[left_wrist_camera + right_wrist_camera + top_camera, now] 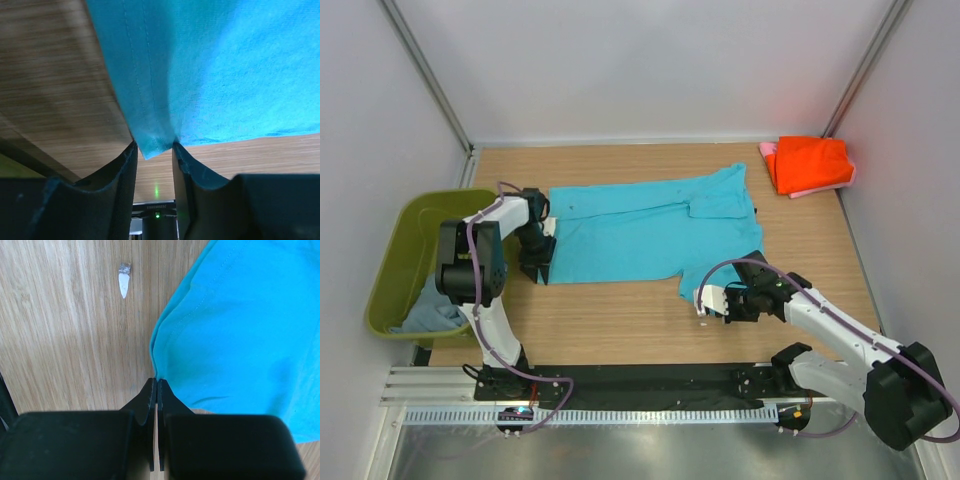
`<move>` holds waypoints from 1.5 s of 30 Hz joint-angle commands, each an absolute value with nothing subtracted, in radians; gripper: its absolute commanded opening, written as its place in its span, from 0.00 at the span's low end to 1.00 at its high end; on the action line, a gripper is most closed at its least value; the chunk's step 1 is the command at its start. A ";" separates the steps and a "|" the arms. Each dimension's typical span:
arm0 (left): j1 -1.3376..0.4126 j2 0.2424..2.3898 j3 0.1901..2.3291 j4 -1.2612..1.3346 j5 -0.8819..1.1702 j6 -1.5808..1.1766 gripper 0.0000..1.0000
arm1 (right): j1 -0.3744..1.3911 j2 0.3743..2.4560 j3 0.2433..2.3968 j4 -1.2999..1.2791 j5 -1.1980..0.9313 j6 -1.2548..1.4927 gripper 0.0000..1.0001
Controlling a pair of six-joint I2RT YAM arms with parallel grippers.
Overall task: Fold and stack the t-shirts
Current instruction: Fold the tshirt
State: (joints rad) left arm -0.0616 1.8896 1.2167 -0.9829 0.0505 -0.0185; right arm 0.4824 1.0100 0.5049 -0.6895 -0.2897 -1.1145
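Note:
A bright turquoise t-shirt (640,230) lies spread flat across the middle of the table. My left gripper (537,262) is at its near-left corner. In the left wrist view that corner (150,142) sits between the fingertips of the left gripper (153,145), whose jaws stand a little apart. My right gripper (706,300) is at the shirt's near-right edge. Seen from its wrist, the right gripper (157,381) is shut on the rim of the turquoise cloth (240,330). At the back right, an orange-red t-shirt (810,162) lies folded on a pink one (768,150).
An olive-green bin (405,230) stands off the table's left edge with a dull grey-blue shirt (430,312) inside. A small white scrap (124,282) lies on the bare wood left of the right gripper. White walls close in the table on three sides.

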 commanded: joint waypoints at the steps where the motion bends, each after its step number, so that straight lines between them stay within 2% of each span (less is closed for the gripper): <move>1: -0.060 1.887 1.221 -0.989 0.064 -0.005 0.29 | 0.486 1.019 0.518 -0.660 -0.287 -1.103 0.01; 3: -0.058 1.885 1.221 -0.994 0.074 -0.005 0.17 | 0.486 1.023 0.520 -0.657 -0.287 -1.098 0.01; 5: -0.061 1.881 1.221 -0.994 0.077 -0.005 0.14 | 0.486 1.022 0.520 -0.655 -0.284 -1.094 0.01; 7: -0.060 1.876 1.224 -0.997 0.083 -0.005 0.01 | 0.485 1.022 0.523 -0.653 -0.276 -1.088 0.01; 16: -0.060 1.804 1.308 -1.046 0.117 0.026 0.00 | 0.465 0.991 0.656 -0.592 -0.143 -0.956 0.02; 25: -0.061 1.818 1.472 -1.124 0.175 0.071 0.00 | 0.371 1.097 0.869 -0.468 -0.063 -0.847 0.01; 34: -0.061 1.927 1.722 -1.196 0.199 0.087 0.00 | 0.203 1.350 1.181 -0.367 -0.117 -0.859 0.02; 45: -0.058 2.169 2.078 -1.220 0.178 0.072 0.00 | 0.179 1.716 1.469 -0.227 -0.138 -0.871 0.01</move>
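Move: The t-shirt's near left corner lies right between the left fingertips, about 1 cm below them; the shirt's far left corner is some 24 cm ahead and 2 cm to the right, and the green bin's middle about 27 cm to the left and 4 cm ahead. The right hand already pinches the near right sleeve tip; the far sleeve it is taken to lies about 30 cm straight ahead and roughly 4 cm lower, with the red cloth stack some 38 cm ahead and 20 cm to the right. The t-shirt's near left corner gets pinched as the left fingers close, then is lifted and carried about 15 cm forward over the shirt, the fingers tipping forward. The right hand keeps its pinch and swings the sleeve tip some 30 cm forward and up towards the far sleeve, turning clockwise and tilting its fingers forward, sinking slightly at the end. ##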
